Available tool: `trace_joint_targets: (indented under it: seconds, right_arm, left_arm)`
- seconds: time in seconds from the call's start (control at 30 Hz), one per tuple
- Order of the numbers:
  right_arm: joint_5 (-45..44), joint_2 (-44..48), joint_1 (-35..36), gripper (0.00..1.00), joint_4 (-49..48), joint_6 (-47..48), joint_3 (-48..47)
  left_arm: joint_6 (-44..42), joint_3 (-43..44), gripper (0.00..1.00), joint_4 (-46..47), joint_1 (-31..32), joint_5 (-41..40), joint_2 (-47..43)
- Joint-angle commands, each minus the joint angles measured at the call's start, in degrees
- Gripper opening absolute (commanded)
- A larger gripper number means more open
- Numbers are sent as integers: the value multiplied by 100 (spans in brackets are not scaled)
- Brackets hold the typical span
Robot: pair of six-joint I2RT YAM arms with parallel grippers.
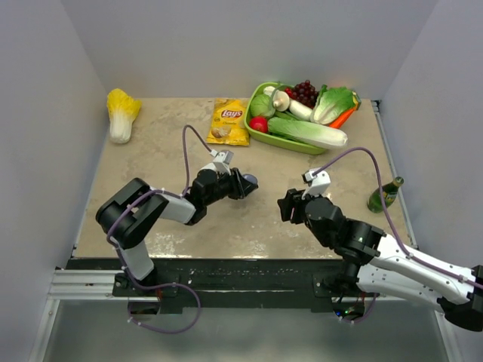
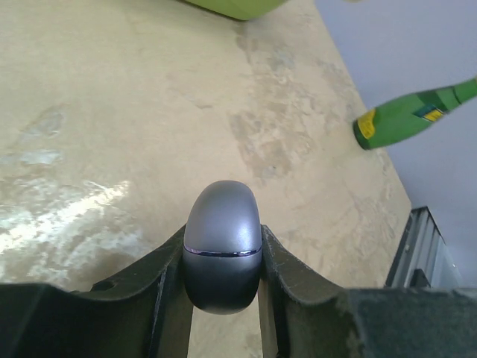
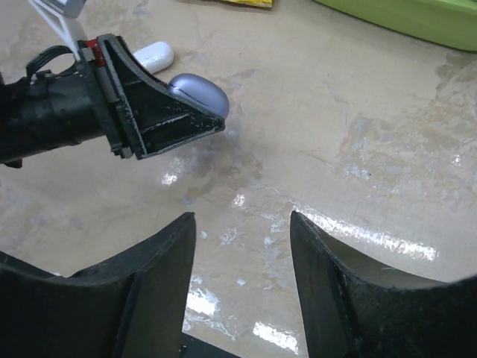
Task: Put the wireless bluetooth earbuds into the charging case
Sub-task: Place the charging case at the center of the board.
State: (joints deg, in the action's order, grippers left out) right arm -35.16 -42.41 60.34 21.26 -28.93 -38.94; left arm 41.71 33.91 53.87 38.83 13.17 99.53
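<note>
My left gripper (image 1: pixel 247 183) is shut on the charging case (image 2: pixel 222 212), a purplish-grey egg-shaped shell with a thin seam round it, its lid closed. The case sticks out past the fingertips (image 2: pixel 173 246) just above the table. In the right wrist view the same case (image 3: pixel 201 91) shows behind the left gripper (image 3: pixel 216 123). A small white glossy rounded piece (image 3: pixel 153 56) lies on the table just beyond it; I cannot tell whether it is one of the earbuds. My right gripper (image 3: pixel 242 216) stands open and empty, a short way right of the left one (image 1: pixel 285 205).
A green basket (image 1: pixel 287 142) of vegetables stands at the back right, a yellow chips bag (image 1: pixel 229 121) left of it. A cabbage (image 1: pixel 121 113) lies at the back left. A green bottle (image 1: pixel 386 194) stands near the right edge.
</note>
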Motion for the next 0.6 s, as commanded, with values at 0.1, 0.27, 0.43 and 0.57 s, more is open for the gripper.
trace_joint_targets:
  seconds: [0.1, 0.27, 0.43, 0.57]
  right_arm:
    - [-115, -30, 4, 59, -535, -403, 369]
    - [0, -171, 4, 59, -491, -359, 334]
    - [53, -92, 4, 59, -456, -350, 352]
    - [79, -21, 4, 59, -324, -385, 308]
  left_arm:
    - [223, 555, 6, -253, -385, -104, 515]
    - [100, 827, 31, -973, -394, -174, 717]
    - [109, 898, 35, -1291, -394, -148, 989]
    - [83, 1012, 38, -1755, -394, -183, 1130]
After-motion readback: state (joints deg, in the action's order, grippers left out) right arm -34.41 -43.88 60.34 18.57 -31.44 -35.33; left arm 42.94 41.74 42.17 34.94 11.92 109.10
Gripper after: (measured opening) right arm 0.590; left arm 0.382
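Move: The left hand holds the earbud charging case; its spot at the board's center is about 4 cm ahead, 2 cm left and 8 cm below. The white case lies some 8 cm ahead and 15 cm left of this hand; the chip bag is about 28 cm ahead and 10 cm left, both on the board. From the right hand, that central spot is roughly 16 cm ahead, 14 cm left and 18 cm below. Still pinching the charging case, the left hand sinks some 7 cm, easing forward about 4 cm towards the board's center. ##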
